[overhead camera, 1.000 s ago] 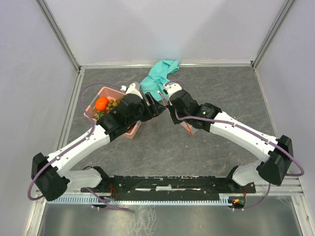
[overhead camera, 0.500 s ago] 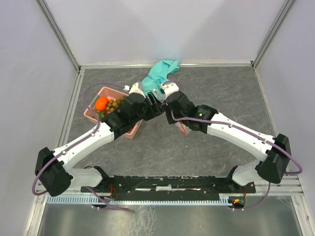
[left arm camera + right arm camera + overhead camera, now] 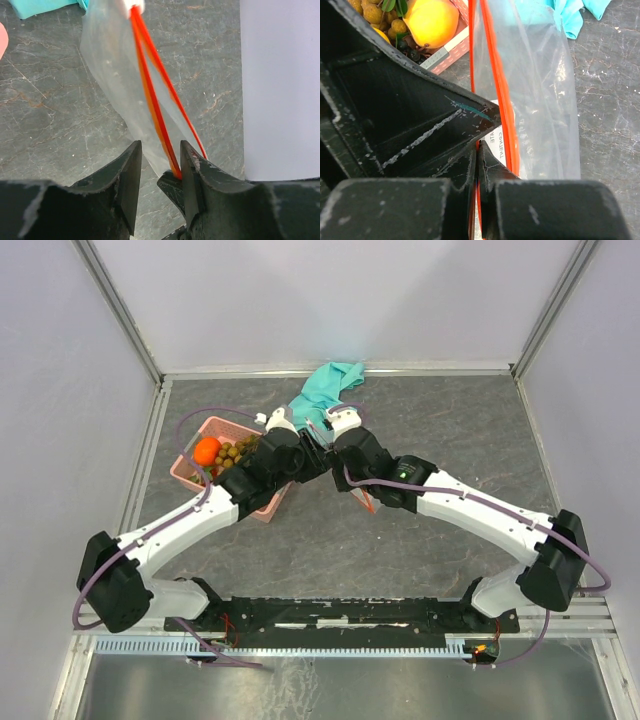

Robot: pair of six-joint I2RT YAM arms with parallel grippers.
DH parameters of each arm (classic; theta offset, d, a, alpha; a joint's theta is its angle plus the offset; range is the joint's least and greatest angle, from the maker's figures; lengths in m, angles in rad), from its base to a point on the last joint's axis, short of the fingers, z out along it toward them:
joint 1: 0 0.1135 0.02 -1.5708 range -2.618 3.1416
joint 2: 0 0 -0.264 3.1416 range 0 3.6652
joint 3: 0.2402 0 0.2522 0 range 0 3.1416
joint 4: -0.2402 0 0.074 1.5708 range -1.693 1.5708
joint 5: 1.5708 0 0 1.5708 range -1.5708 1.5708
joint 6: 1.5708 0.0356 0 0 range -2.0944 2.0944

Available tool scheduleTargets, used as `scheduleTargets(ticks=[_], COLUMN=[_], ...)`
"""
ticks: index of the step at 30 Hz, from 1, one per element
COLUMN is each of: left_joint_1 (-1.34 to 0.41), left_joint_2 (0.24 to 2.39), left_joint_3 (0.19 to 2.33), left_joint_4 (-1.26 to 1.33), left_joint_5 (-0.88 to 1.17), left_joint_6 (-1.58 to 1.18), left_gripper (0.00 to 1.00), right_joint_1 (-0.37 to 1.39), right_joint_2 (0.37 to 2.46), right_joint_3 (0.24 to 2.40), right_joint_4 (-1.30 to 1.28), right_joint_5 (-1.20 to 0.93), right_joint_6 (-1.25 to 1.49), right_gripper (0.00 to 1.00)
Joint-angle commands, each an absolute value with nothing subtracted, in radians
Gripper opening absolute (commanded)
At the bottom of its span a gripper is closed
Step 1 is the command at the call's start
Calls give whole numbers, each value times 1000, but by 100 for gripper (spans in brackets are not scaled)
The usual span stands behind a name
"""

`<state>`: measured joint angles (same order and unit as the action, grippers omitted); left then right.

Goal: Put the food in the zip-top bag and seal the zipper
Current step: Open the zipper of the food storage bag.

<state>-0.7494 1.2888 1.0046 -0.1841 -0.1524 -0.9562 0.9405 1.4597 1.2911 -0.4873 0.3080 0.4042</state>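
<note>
The clear zip-top bag (image 3: 117,75) hangs between my two grippers, its red-orange zipper (image 3: 150,90) running down to them. My right gripper (image 3: 479,156) is shut on one side of the zipper strip (image 3: 497,95). The jaws of my left gripper (image 3: 159,152) stand apart around the bag's mouth, and the strip lies against the right finger (image 3: 192,170). From above, the left gripper (image 3: 300,445) and the right gripper (image 3: 335,438) meet tip to tip and hide most of the bag. The food sits in the pink basket (image 3: 262,502): an orange fruit (image 3: 207,450), brown berries (image 3: 235,452) and a yellow fruit (image 3: 432,20).
A teal cloth (image 3: 325,390) lies bunched just behind the grippers, near the back wall. The pink basket stands directly left of the left wrist. Grey walls close in the dark stone tabletop (image 3: 450,430) on three sides.
My left gripper has moved right, up against the right gripper, and its jaws have narrowed around the bag's mouth. The right arm has shifted slightly left, still holding the strip.
</note>
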Motion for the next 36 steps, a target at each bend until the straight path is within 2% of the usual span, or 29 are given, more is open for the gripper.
scheduleTargets(ticks=[1, 5, 9, 13, 17, 25, 30, 36], left_joint_1=[-750, -750, -750, -750, -750, -750, -750, -750], left_joint_2=[1308, 1321, 1332, 1325, 1315, 1299, 1289, 1277], left_joint_3=[1006, 1004, 1006, 1009, 1007, 1026, 1049, 1075], left_joint_4=[-129, -117, -115, -124, -146, -179, -201, -217], left_joint_5=[-166, -163, -161, -175, -191, -191, -189, -169], left_joint_6=[-972, -971, -964, -946, -929, -896, -882, -877], left_gripper=[41, 37, 26, 14, 6, 3, 3, 3], right_joint_1=[949, 951, 949, 951, 951, 949, 950, 951], right_joint_2=[1464, 1466, 1459, 1439, 1410, 1328, 1320, 1374], right_joint_3=[1288, 1283, 1280, 1282, 1296, 1347, 1383, 1407], right_joint_4=[-404, -387, -373, -381, -426, -549, -600, -620], right_joint_5=[318, 315, 298, 283, 255, 227, 305, 345], right_joint_6=[425, 427, 418, 406, 401, 374, 343, 334], right_gripper=[7, 7, 10, 20, 33, 47, 52, 67])
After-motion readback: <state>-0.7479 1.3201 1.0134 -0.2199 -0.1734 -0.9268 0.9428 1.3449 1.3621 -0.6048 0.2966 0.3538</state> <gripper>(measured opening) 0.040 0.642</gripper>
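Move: The zipper edge, still pinched in the closed right fingers, lies between the half-open left fingers, about 1 cm ahead, 1 cm right and 2 cm below the left hand point. From the left hand, the white slider is some 9 cm ahead and 3 cm left, slightly lower; the basket is about 4 cm ahead, 21 cm left and 15 cm below. From the right hand, the zipper edge is at its fingertips, and the teal cloth about 19 cm ahead, 2 cm left. Left fingers pinch the zipper edge, sinking about 2 cm, while the right fingers open, release and rise roughly 5 cm. ##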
